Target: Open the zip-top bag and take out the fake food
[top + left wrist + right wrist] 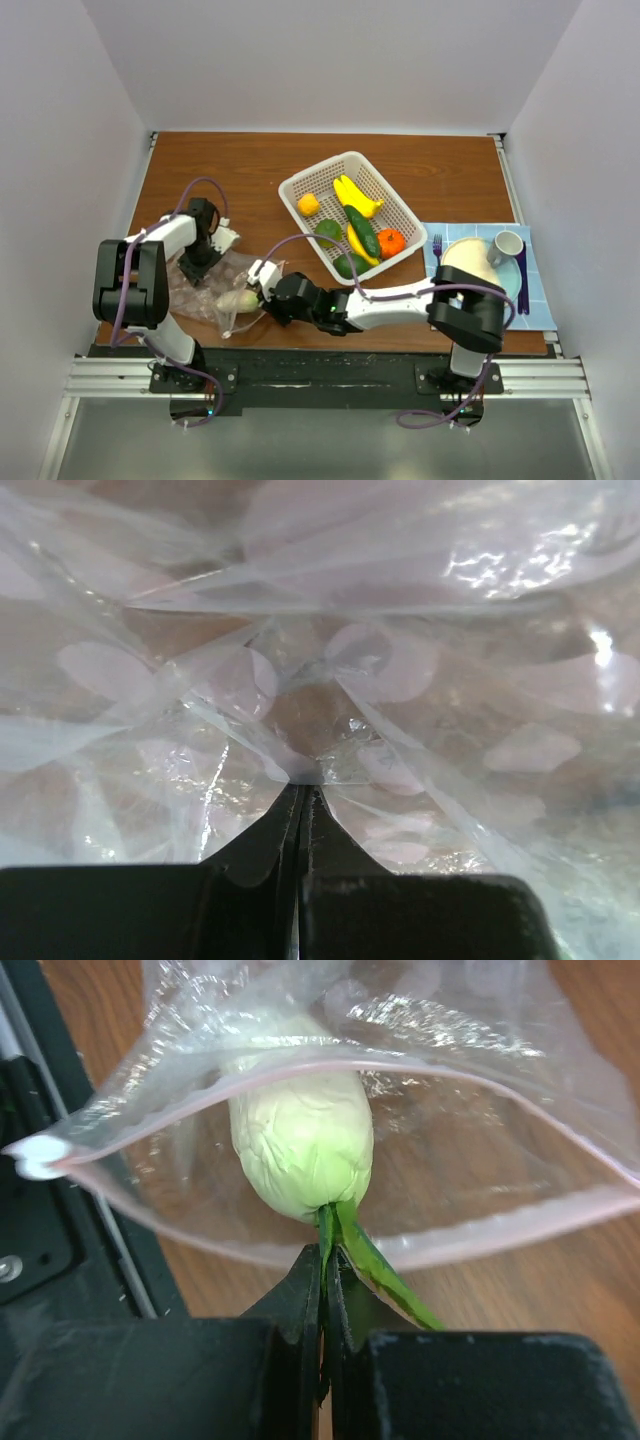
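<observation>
The clear zip-top bag (222, 283) lies crumpled at the table's front left, its pink-edged mouth (420, 1070) gaping toward the right arm. My left gripper (197, 268) is shut on a fold of the bag's plastic (305, 770) at its far end. My right gripper (328, 1248) is shut on the green leaf stalk of a pale green-white fake vegetable (300, 1140), which still sits mostly inside the bag's mouth (238, 300). Other fake food lies in the white basket (300, 182): a yellow banana (357, 195), a green piece (362, 230), an orange piece (391, 242).
A beige plate (468, 258) with a cup (505, 245) and a purple fork (521, 278) rests on a blue mat at the right edge. The black base rail (40, 1240) runs close to the bag at the near table edge.
</observation>
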Controlling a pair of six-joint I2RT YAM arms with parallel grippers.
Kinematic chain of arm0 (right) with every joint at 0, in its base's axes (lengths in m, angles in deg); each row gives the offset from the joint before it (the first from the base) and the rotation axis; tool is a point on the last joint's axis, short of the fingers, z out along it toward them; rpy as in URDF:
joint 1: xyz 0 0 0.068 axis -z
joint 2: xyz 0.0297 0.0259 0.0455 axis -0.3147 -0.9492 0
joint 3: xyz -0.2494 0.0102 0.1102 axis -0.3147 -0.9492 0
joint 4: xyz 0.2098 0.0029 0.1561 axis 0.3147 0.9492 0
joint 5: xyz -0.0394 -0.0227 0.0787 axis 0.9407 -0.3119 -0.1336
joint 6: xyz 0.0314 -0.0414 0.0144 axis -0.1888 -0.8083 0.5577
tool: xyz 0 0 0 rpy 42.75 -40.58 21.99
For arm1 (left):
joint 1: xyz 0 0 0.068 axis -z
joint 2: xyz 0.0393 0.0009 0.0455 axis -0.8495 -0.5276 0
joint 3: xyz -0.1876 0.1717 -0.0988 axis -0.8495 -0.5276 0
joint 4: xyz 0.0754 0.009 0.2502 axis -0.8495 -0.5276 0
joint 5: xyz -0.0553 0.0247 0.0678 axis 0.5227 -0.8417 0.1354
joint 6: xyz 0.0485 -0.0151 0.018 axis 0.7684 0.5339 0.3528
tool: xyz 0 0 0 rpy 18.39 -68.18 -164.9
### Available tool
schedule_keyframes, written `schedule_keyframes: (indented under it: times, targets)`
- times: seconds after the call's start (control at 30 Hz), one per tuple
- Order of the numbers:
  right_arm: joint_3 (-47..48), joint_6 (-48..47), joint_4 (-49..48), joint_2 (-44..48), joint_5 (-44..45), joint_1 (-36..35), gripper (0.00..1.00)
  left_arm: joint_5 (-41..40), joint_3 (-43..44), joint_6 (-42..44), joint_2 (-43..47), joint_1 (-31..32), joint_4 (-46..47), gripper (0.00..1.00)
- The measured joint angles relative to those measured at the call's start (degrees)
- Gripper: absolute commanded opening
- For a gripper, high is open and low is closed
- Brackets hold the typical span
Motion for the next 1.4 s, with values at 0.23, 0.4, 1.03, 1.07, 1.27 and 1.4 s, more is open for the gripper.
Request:
schedule_keyframes:
  times: [0.23, 0.4, 1.03, 1.07, 1.27, 1.4]
  targets:
    - [-2.4, 0.6, 6.3, 12.9, 3.7, -0.2, 0.00, -3.0, 0.1, -0.2, -0.6, -0.1, 1.5, 0.02]
    - [-2.4, -0.8, 11.4, 22.7, 10.4, -0.2, 0.00, -6.3, 0.2, -0.7, -1.2, -0.2, 4.2, 0.01]
    - [8.4, -1.3, 23.8, 16.1, 15.0, 30.4, 0.74, 9.1, 20.5, -12.0, -3.9, 6.2, 7.4, 0.20]
    - [9.0, -0.5, 24.8, 15.1, 14.6, 30.6, 0.95, 9.6, 22.3, -12.1, -3.6, 6.2, 7.3, 0.22]
    - [10.5, 2.0, 30.5, 15.6, 12.9, 30.6, 0.99, 13.6, 26.7, -12.0, 2.1, 6.1, 4.7, 0.46]
    - [10.5, 4.0, 34.2, 19.7, 12.3, 30.6, 0.99, 14.4, 25.1, -11.7, 6.0, 6.1, 2.8, 0.46]
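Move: Ahead and to the right of the right hand, which already pinches the white vegetable's green leaves at the bag mouth, the basket's middle lies about 22 cm farther out, 24 cm right and 4 cm lower. In the basket, the small orange fruit is some 25 cm ahead and 12 cm right, the round avocado 18 ahead and 18 right, the cucumber 18 ahead and 27 right. From the left hand, tips on the bag, the basket is about 15 cm ahead and 41 right. Drawing the vegetable up out of the bag by its leaves, the right hand climbs about 16 cm and swings right and forward over the basket, turning some 45 degrees clockwise, then dips, opens wide and starts to rise and back away. The left hand, closed tips pressing the bag down, slides slightly left and forward, then sweeps forward-right and up off the bag, tilting and half opening. ##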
